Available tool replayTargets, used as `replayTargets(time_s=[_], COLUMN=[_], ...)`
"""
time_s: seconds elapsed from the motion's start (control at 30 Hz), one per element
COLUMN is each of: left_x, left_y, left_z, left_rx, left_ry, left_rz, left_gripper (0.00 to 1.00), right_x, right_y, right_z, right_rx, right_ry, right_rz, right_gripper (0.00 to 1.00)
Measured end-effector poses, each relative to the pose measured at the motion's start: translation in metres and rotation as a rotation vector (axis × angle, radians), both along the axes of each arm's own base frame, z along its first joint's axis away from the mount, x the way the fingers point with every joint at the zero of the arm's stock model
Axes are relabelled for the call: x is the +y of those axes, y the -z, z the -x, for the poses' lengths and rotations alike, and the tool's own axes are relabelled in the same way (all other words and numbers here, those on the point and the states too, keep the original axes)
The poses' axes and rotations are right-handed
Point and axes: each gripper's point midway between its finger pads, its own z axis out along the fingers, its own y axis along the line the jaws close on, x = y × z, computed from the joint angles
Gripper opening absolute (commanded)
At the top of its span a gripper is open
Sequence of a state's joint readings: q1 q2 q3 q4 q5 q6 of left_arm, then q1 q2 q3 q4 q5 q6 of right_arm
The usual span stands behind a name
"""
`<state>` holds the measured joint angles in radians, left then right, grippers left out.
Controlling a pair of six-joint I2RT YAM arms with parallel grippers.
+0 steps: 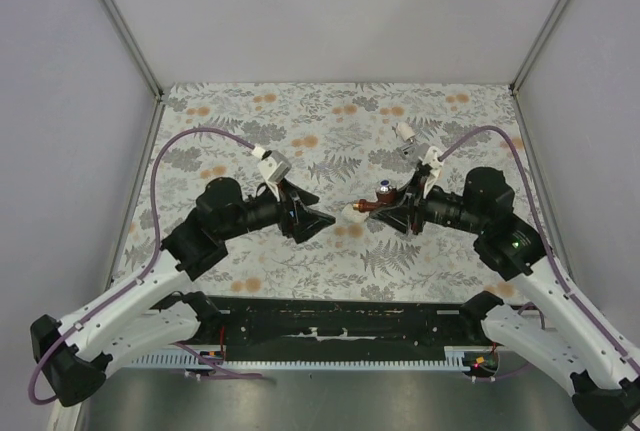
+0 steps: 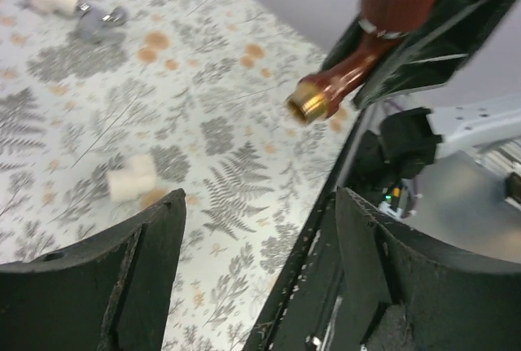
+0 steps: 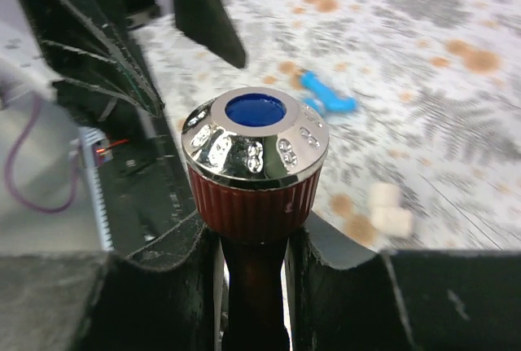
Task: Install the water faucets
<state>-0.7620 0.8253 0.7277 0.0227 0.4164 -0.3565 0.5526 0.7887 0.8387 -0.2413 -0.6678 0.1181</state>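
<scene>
A reddish-brown water faucet, with a chrome knob and a blue cap, is held above the table. My right gripper is shut on its body just below the knob. In the top view the faucet points left from the right gripper. Its brass threaded end shows in the left wrist view. My left gripper is open and holds nothing; it sits just left of the faucet tip. A small white pipe fitting lies loose on the table below.
A white-silver faucet lies farther back on the floral table cover, also seen as the white-silver faucet from the left wrist. A blue piece lies on the cover beyond the knob. Grey walls enclose the table.
</scene>
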Motion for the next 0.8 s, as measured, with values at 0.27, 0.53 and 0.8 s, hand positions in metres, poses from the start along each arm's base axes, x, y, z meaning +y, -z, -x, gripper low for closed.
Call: replayTargets(time_s=[0.27,0.53,0.8], left_x=[-0.011,-0.028,-0.05], left_y=[0.071,0.139,0.189], left_z=[-0.04,-0.071,-0.105], left_rx=[0.144,0.267,0.344], left_ry=[-0.167,-0.305,-0.5], left_rz=[-0.288,-0.511,-0.606], left_gripper=[0.8,0.8,0.8], right_x=[-0.072,-0.129,-0.141], right_y=[0.008,-0.001,0.011], right_z=[-0.03,-0.029,-0.032], right_rx=[-0.066,-0.145,-0.134], right_ry=[0.461,0.742,0.808], right_rz=[0.125,0.1,0.123], right_gripper=[0.0,0.0,0.0])
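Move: The white fitting I go for lies about 14 cm ahead of my left hand, 7 cm to its right and some 26 cm below. The blue part stands about 17 cm to the left of the fitting and level with it; the silver faucet is about 20 cm farther out than the fitting and 13 cm to its right. From my right hand, which already holds the brown faucet, the fitting is some 14 cm ahead, 1 cm left and 27 cm below. I sink my left hand some 19 cm while reaching about 10 cm forward and 5 cm right, down towards the white fitting, its open fingers tipping from level to steeply down. Meanwhile my right hand keeps its grip on the brown faucet and carries it about 14 cm right, slightly forward, swinging some 45 degrees clockwise and clearing the space above the fitting. ##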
